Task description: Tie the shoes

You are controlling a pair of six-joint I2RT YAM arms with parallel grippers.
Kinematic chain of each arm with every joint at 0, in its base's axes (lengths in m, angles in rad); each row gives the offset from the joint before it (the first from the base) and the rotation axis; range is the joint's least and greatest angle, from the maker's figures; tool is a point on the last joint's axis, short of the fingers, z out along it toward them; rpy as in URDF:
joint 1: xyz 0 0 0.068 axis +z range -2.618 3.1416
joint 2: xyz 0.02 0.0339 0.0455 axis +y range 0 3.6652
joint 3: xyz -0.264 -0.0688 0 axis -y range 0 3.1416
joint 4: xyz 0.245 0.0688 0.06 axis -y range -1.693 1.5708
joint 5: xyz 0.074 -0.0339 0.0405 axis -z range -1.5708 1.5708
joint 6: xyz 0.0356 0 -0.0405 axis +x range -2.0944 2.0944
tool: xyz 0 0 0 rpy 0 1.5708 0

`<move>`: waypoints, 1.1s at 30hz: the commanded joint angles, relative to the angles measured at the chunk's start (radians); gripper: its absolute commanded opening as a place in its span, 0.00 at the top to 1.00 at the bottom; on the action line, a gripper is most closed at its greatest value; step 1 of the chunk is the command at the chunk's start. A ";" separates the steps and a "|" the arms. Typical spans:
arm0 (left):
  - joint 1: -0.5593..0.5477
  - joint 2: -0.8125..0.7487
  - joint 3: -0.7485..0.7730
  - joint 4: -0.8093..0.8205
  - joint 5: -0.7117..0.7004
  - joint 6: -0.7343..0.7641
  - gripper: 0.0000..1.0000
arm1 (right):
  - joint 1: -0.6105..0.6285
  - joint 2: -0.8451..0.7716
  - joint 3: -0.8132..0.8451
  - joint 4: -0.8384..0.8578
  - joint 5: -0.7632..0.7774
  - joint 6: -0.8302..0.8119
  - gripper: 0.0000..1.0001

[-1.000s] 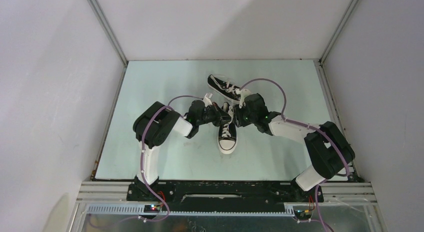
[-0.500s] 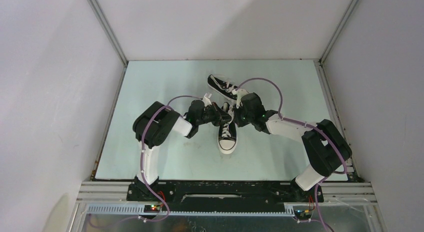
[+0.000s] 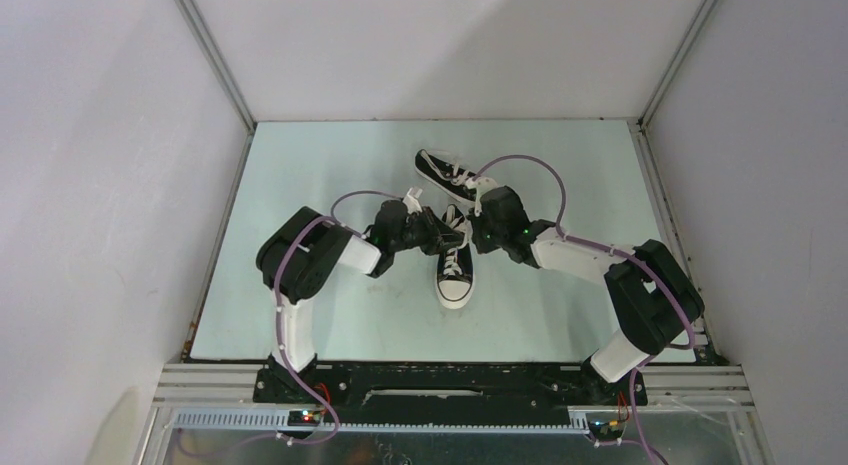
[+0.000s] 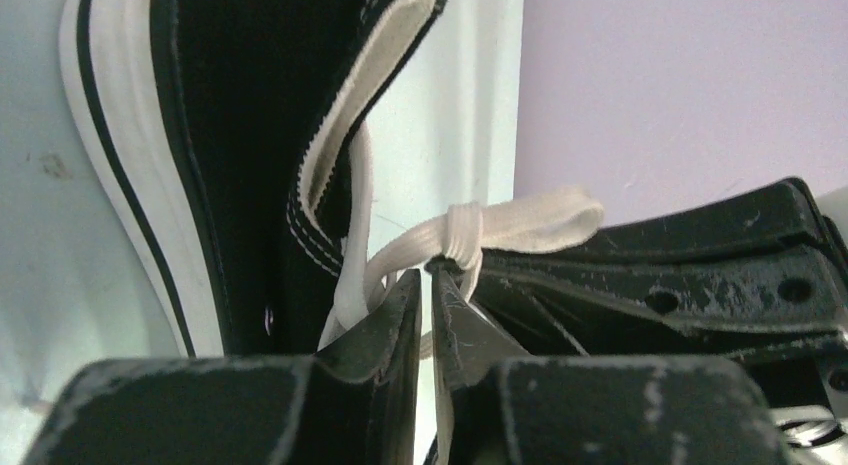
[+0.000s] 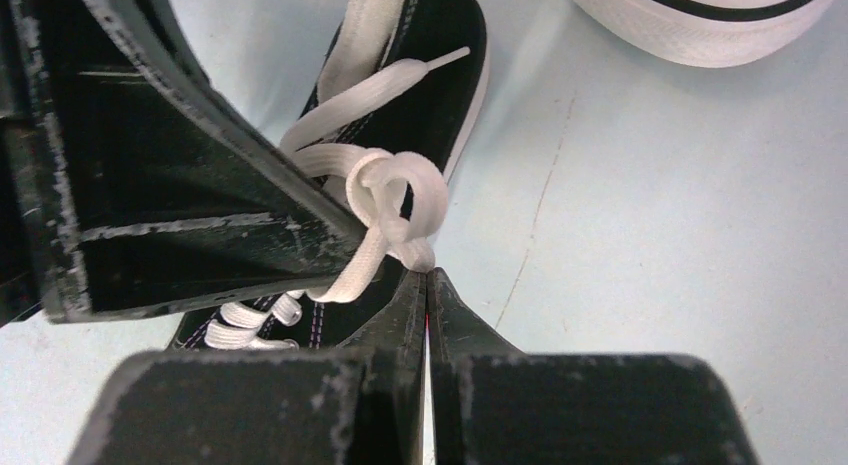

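Note:
Two black sneakers with white soles lie on the pale table. The near shoe points its toe cap toward me; the far shoe lies angled behind it. Both grippers meet over the near shoe's laces. My left gripper is just opening, with a white lace loop at its tips, beside the shoe's heel collar. My right gripper is shut on the lace just below a loose knot, with its tips at the shoe's side edge. The left gripper's finger crosses the right wrist view.
The far shoe's white toe cap shows at the top of the right wrist view. Enclosure walls stand on the left, right and back of the table. The right gripper's body fills the right of the left wrist view.
The right wrist has shifted slightly left toward the shoe. The left arm's elbow has moved a little left and down. The right gripper has shut and the left has begun to open at the near shoe's laces.

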 commanded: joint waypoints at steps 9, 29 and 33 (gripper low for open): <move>0.017 -0.134 -0.055 -0.117 -0.026 0.099 0.82 | -0.002 -0.051 0.026 0.015 0.006 0.008 1.00; -0.002 -0.531 -0.027 -0.628 -0.296 0.432 0.20 | 0.004 -0.075 -0.011 0.096 -0.117 0.029 1.00; -0.011 -0.520 0.022 -0.664 -0.307 0.446 0.10 | 0.006 -0.071 -0.011 0.097 -0.122 0.031 1.00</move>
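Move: My left fingers, nearly shut, have a strand of white lace round their tips. The knot with its loop is about 2 cm to their right, level with them. The shoe being tied has its middle some 4 cm back, 1 cm left and 6 cm below; the other shoe lies about 17 cm ahead, 1 cm left and just as low. From my right hand, which already pinches the loop, the knot is 1 cm to the left. I draw my left hand out of the lace to the left, about 6.5 cm, rising some 5 cm and easing back a little; its fingers spread wide late on as the wrist rolls about 20 degrees, left side up. My right hand keeps its pinch on the loop, lifting it about 2 cm and then also drifting 2 cm left. ##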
